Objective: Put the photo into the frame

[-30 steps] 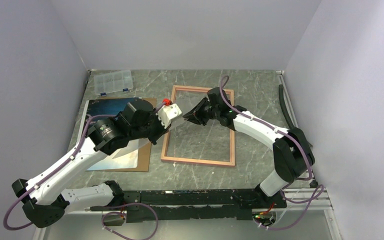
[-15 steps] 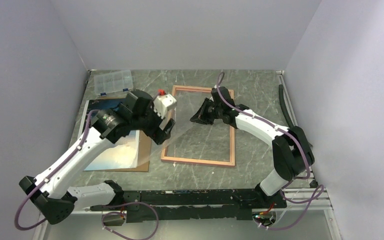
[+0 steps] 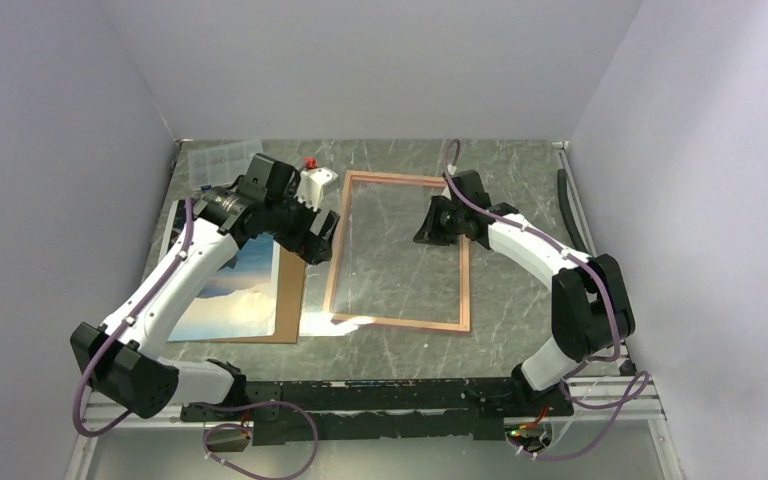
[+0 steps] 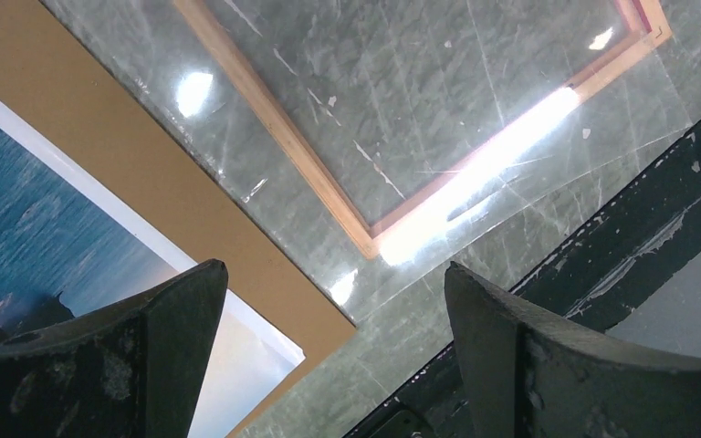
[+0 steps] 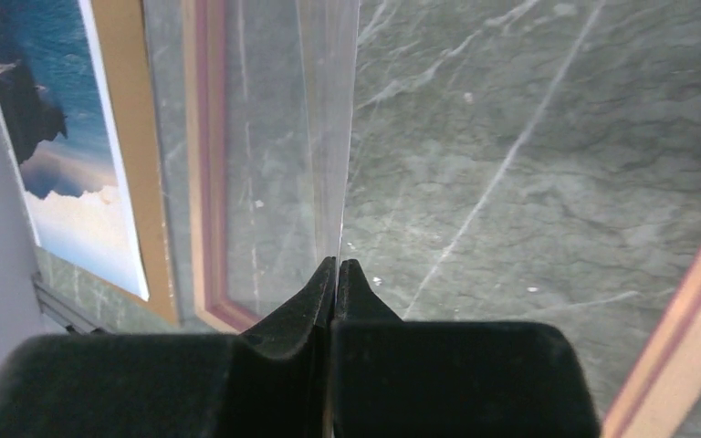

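The photo, blue sea and pale clouds, lies face up on a brown backing board at the left. The frame lies flat at the table's middle. A clear sheet slants over the frame, and its near left corner hangs past the frame's corner. My right gripper is shut on the sheet's right edge. Beyond the frame's left rail my left gripper hovers open and holds nothing.
A clear compartment box sits at the back left, partly behind my left arm. A black rail runs along the near edge. A dark strip lies by the right wall. Walls close in on three sides.
My left gripper has opened, let go of the clear sheet and shifted a little to the left. The sheet has dropped onto the frame. My right gripper has shifted right, shut on it.
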Robot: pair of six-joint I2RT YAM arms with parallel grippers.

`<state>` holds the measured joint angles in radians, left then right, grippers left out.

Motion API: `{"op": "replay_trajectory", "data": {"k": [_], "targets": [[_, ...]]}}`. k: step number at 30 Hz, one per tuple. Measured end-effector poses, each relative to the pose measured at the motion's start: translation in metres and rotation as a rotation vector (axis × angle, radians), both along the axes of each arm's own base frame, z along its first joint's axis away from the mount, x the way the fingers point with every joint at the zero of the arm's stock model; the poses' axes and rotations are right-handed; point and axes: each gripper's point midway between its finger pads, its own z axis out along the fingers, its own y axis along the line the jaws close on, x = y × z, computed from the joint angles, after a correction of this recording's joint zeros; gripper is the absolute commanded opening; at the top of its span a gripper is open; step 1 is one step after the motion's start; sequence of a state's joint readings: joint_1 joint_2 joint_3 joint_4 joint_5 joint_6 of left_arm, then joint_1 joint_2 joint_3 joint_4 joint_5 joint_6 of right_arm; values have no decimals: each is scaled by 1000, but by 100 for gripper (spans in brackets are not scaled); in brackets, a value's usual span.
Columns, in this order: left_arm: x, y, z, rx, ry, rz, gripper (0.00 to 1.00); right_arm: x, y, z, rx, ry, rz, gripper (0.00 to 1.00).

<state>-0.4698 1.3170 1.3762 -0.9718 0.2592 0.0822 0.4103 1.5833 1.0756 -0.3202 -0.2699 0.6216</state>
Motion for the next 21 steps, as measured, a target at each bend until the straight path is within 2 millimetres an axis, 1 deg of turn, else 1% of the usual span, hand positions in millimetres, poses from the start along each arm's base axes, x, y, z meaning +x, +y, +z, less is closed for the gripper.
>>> {"op": "replay_trajectory", "data": {"k": [3, 5, 8, 10, 13, 16, 21], "targets": [[3, 2, 1, -8, -6, 7, 94, 2, -11, -2, -29, -5, -7, 0], [10, 8, 0, -9, -5, 32, 94, 4, -21, 0, -53, -15, -21, 0], [24, 18, -10, 3, 21, 78, 94, 7, -37, 4, -82, -50, -45, 0], [39, 24, -21, 15, 57, 110, 94, 7, -46, 5, -104, -71, -59, 0], [60, 34, -44, 39, 119, 156, 94, 5, -57, 1, -139, -80, -75, 0], [78, 43, -65, 63, 185, 190, 94, 5, -61, -3, -159, -79, -84, 0], [109, 47, -87, 65, 242, 219, 92, 7, -64, -4, -162, -80, -91, 0]]}}
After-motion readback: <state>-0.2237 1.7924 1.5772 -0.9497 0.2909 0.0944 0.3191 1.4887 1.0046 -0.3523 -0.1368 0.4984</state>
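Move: The empty left hand hangs high: the middle of the frame's left bar lies about 9 cm ahead, 6 cm right and some 21 cm below it. At that depth the brown board's bare strip is 6 cm ahead and 4 cm left, the photo 6 cm ahead and 22 cm left. The right hand holds the clear sheet's right edge; the frame's right bar is some 9 cm to its right, 1 cm ahead and 10 cm lower, the left bar 23 cm left, also 1 cm ahead. With its fingers still shut on the clear sheet's right edge, the right hand draws the sheet about 6 cm to the right at nearly one height, towards the frame's right bar, tilting some 10 degrees so the fingers point more steeply down and then easing off. Meanwhile the open left hand reaches forward about 11 cm, sinks nearly 9 cm and drifts some 5 cm left, its wrist tipping down and turning counter-clockwise, and comes down above the brown board's right edge beside the frame's left bar, touching nothing. ##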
